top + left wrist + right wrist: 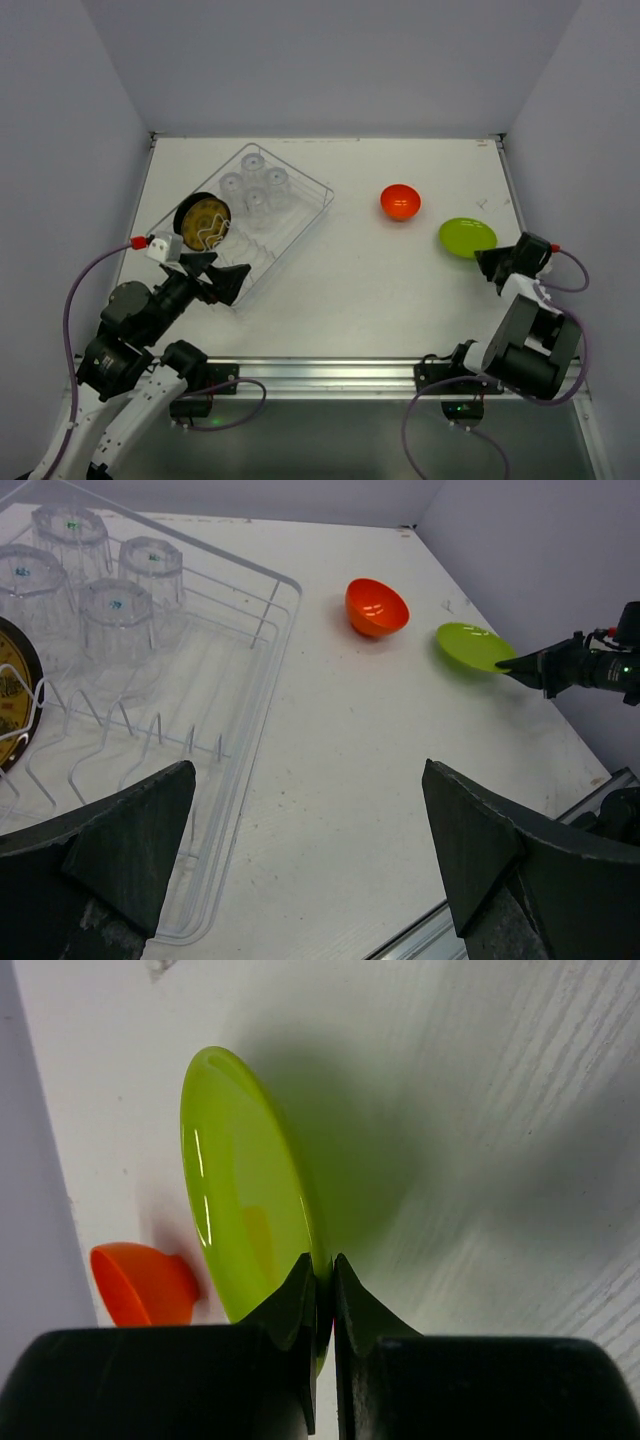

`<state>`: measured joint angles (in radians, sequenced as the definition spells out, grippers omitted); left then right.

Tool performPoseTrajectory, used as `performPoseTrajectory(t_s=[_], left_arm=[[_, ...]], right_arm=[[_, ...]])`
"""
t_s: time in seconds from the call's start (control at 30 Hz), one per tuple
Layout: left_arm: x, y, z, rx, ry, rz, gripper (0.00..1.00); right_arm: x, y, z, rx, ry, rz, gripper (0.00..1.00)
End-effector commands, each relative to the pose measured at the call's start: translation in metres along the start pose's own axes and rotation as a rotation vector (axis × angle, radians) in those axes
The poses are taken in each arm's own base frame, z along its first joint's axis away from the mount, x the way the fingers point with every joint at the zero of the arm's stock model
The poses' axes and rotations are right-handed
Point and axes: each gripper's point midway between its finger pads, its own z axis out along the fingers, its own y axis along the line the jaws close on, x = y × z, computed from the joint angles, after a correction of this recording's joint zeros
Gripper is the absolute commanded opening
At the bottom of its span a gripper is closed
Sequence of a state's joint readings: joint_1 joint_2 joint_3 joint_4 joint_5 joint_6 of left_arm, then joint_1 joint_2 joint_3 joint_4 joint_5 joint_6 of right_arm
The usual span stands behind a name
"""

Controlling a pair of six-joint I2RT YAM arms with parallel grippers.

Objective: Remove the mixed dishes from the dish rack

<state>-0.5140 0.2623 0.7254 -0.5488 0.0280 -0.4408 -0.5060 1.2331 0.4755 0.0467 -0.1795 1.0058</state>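
The dish rack (312,186) (268,608) lies at the table's back left. It holds several clear tumblers (256,186) (116,612), and a dark round plate with a yellow pattern (204,222) (12,702) stands upright in its tines. My left gripper (216,280) (308,772) hangs open and empty by the rack's near corner. An orange bowl (400,201) (376,607) (140,1285) sits on the table to the right. My right gripper (491,262) (320,1272) is shut on the near rim of a yellow-green plate (467,236) (472,646) (245,1190), low over the table's right side.
The right wall stands close behind the green plate and my right arm (590,666). A metal rail (320,368) runs along the table's near edge. Bare white tabletop (350,280) lies between the rack and the bowl.
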Motion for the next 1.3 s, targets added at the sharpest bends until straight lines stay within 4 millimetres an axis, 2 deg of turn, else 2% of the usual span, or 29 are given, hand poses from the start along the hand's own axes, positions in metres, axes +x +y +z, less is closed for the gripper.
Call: performPoseTrajectory(t_s=[0.0, 0.1, 0.23, 0.3, 0.37, 0.5, 0.6, 0.7, 0.73, 0.77, 0.8, 0.87, 0.9, 0.97, 1.0, 1.03, 1.07, 1.1, 1.13, 1.2, 1.23, 1.27], left_arm=[[0.001, -0.003, 0.000, 0.027, 0.001, 0.029, 1.00], [0.001, -0.003, 0.000, 0.027, 0.005, 0.032, 1.00], [-0.003, 0.000, -0.001, 0.001, -0.012, 0.024, 1.00], [-0.004, 0.009, 0.000, -0.050, -0.020, 0.012, 1.00], [-0.003, 0.017, 0.002, -0.102, -0.015, -0.005, 1.00], [-0.006, 0.030, 0.008, -0.180, -0.017, -0.016, 1.00], [-0.009, 0.048, 0.012, -0.296, -0.013, -0.021, 1.00], [-0.012, 0.068, 0.015, -0.428, 0.010, 0.012, 1.00], [-0.016, 0.083, 0.018, -0.523, 0.038, 0.065, 1.00], [-0.015, 0.084, 0.017, -0.527, 0.045, 0.067, 1.00], [-0.019, 0.091, 0.021, -0.582, 0.057, 0.091, 1.00], [-0.020, 0.105, 0.026, -0.671, 0.092, 0.143, 1.00], [-0.028, 0.106, 0.028, -0.695, 0.084, 0.158, 1.00], [-0.035, 0.117, 0.038, -0.766, 0.087, 0.214, 1.00], [-0.038, 0.120, 0.043, -0.780, 0.086, 0.244, 1.00], [-0.047, 0.122, 0.050, -0.789, 0.074, 0.304, 1.00], [-0.045, 0.132, 0.059, -0.830, 0.114, 0.352, 1.00], [-0.052, 0.135, 0.064, -0.836, 0.139, 0.425, 1.00], [-0.047, 0.139, 0.079, -0.825, 0.191, 0.464, 1.00], [-0.052, 0.150, 0.090, -0.826, 0.234, 0.500, 1.00], [-0.063, 0.150, 0.097, -0.794, 0.256, 0.559, 1.00], [-0.057, 0.161, 0.108, -0.774, 0.308, 0.565, 1.00]], right_arm=[[-0.025, 0.025, 0.015, -0.050, -0.067, -0.027, 0.00], [-0.027, 0.023, 0.025, -0.035, -0.061, -0.041, 0.02], [-0.017, 0.021, 0.036, -0.011, 0.025, -0.065, 0.08], [-0.015, 0.020, 0.036, -0.013, 0.031, -0.065, 0.18], [-0.014, 0.018, 0.035, -0.003, 0.034, -0.072, 0.36], [-0.011, 0.015, 0.031, 0.006, 0.049, -0.085, 0.51], [-0.010, 0.018, 0.024, -0.012, 0.048, -0.097, 0.55], [-0.019, 0.023, 0.008, 0.003, -0.006, -0.155, 0.74], [-0.030, 0.022, -0.008, 0.048, -0.068, -0.204, 0.99], [-0.027, 0.017, -0.009, 0.066, -0.055, -0.214, 0.99], [-0.034, 0.026, -0.019, 0.045, -0.091, -0.231, 0.99], [-0.037, 0.026, -0.031, 0.061, -0.115, -0.249, 0.99], [-0.039, 0.039, -0.045, 0.008, -0.142, -0.266, 0.99], [-0.021, 0.063, -0.060, -0.111, -0.120, -0.348, 0.99], [-0.012, 0.083, -0.074, -0.208, -0.120, -0.405, 0.99], [0.021, 0.103, -0.084, -0.320, -0.040, -0.493, 0.99], [0.032, 0.119, -0.091, -0.396, -0.038, -0.585, 0.99], [0.057, 0.128, -0.095, -0.440, 0.023, -0.650, 0.99], [0.070, 0.128, -0.096, -0.449, 0.071, -0.687, 0.99], [0.090, 0.135, -0.102, -0.498, 0.145, -0.725, 0.99], [0.102, 0.135, -0.104, -0.521, 0.188, -0.737, 0.99], [0.111, 0.137, -0.108, -0.560, 0.218, -0.751, 0.99]])
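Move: The right hand grips the green plate's rim some 4 cm above the table; the plate's resting place centres about 8 cm ahead, 3 cm left and 3 cm below, with the orange bowl 19 cm ahead and 21 cm left. For the empty left hand, the brown plate in the rack is some 25 cm ahead, 10 cm left and 18 cm down; the black plate stands 3 cm beyond and 4 cm left of it, the glasses' middle 12 cm beyond and 12 cm right of it. The right hand eases the held green plate about 2 cm down and slightly forward onto the table, opens wide to let go of its rim, then climbs some 15 cm and swings left towards the bowl's side, turning counter-clockwise. Meanwhile the left hand, fingers staying open, heads forward and left, sinking slightly, towards the brown plate in the rack, turning counter-clockwise and rolling its left side up. ##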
